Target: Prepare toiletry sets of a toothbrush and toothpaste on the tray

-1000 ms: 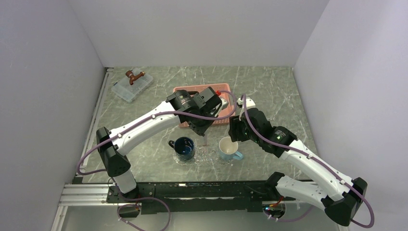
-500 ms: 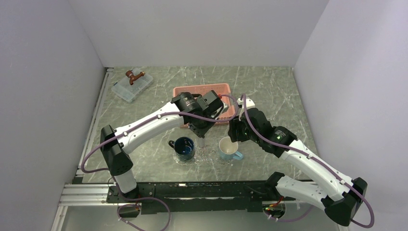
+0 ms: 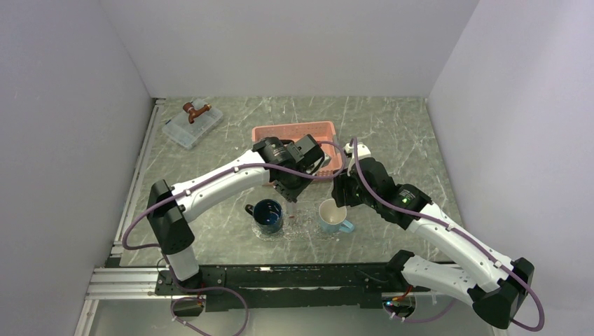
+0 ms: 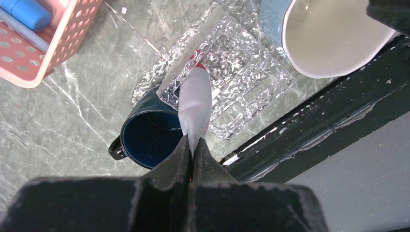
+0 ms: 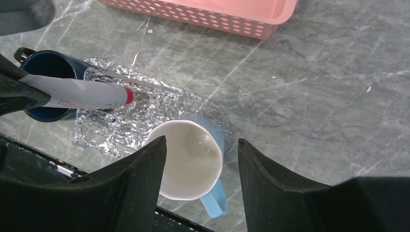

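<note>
My left gripper [image 4: 192,141] is shut on the flat end of a pale toothpaste [image 4: 195,104] tube with a red cap. The tube hangs cap-down over the clear bumpy tray [image 4: 232,58], between the two mugs; the right wrist view shows the toothpaste [image 5: 82,96] above the tray [image 5: 111,130]. In the top view the left gripper [image 3: 291,197] is just behind the tray [image 3: 298,227]. My right gripper [image 5: 200,142] is open and holds nothing, hovering above the light blue mug [image 5: 188,159]. A blue tube [image 4: 26,12] and a thin pale toothbrush [image 4: 24,36] lie in the pink basket [image 4: 58,53].
A dark blue mug [image 3: 268,214] stands at the tray's left end and the light blue mug [image 3: 333,215] at its right end. The pink basket [image 3: 294,133] is behind them. A clear lidded box [image 3: 192,124] sits at the back left. The black table rail runs just in front of the tray.
My left gripper has come down a little toward the tray with the toothpaste. The right arm has not moved.
</note>
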Robot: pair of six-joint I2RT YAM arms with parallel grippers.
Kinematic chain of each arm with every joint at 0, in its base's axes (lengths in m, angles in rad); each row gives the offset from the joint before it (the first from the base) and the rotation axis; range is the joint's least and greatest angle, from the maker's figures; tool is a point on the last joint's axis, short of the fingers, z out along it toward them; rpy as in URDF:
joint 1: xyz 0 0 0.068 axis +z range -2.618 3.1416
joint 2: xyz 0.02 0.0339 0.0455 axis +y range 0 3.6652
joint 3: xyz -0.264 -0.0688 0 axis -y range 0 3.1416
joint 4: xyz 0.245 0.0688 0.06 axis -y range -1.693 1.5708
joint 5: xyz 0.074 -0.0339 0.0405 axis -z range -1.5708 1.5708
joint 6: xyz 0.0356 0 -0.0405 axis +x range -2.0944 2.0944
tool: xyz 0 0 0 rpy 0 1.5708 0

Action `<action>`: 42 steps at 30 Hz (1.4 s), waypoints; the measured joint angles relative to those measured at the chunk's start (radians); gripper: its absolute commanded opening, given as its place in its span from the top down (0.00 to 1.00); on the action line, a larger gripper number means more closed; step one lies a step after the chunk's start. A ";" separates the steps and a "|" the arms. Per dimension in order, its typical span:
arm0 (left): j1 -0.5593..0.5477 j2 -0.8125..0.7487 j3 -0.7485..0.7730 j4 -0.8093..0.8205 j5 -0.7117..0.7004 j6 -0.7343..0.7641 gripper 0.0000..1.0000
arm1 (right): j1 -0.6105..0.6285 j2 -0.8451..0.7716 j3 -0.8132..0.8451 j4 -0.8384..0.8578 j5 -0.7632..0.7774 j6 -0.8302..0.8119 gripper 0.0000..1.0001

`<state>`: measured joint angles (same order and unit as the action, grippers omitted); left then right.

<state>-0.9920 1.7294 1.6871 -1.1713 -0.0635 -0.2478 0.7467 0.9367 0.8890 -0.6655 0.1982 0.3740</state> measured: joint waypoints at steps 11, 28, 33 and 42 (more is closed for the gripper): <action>0.014 0.009 -0.021 0.026 0.014 0.003 1.00 | 0.000 0.000 0.000 0.002 0.000 0.000 0.42; 0.018 0.046 -0.031 0.040 0.018 0.003 0.85 | 0.000 0.000 0.000 0.002 -0.001 -0.001 0.42; 0.018 0.049 -0.034 0.049 0.019 0.003 0.82 | 0.000 0.000 0.000 0.002 -0.002 -0.001 0.41; 0.020 0.049 -0.040 0.057 0.023 0.003 0.70 | 0.000 0.000 0.000 0.002 -0.003 -0.002 0.41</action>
<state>-0.9718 1.7782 1.6470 -1.1145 -0.0402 -0.2443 0.7467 0.9367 0.8886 -0.6640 0.1955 0.3725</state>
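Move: The left hand already holds the toothpaste by its tail, cap hanging down. The middle of the tray lies about 11 cm below it, some 2 cm back and 2 cm to its right. The dark blue mug is about 7 cm to its left and 3 cm back, the light blue mug 11 cm to its right and 2 cm back. From the right hand the tray's middle lies some 12 cm to the left, 4 cm back and 11 cm below. The left hand eases the toothpaste cap-first down onto the tray, in the gap between the two mugs and close beside the dark blue one, sinking about 2.5 cm with the fingers pointing steeply down and the wrist hardly turning. Over the last part of the descent, which slows almost to a standstill, the fingers let go of the crimped tail, opening slowly from shut to roughly a quarter of their range and staying around it. ##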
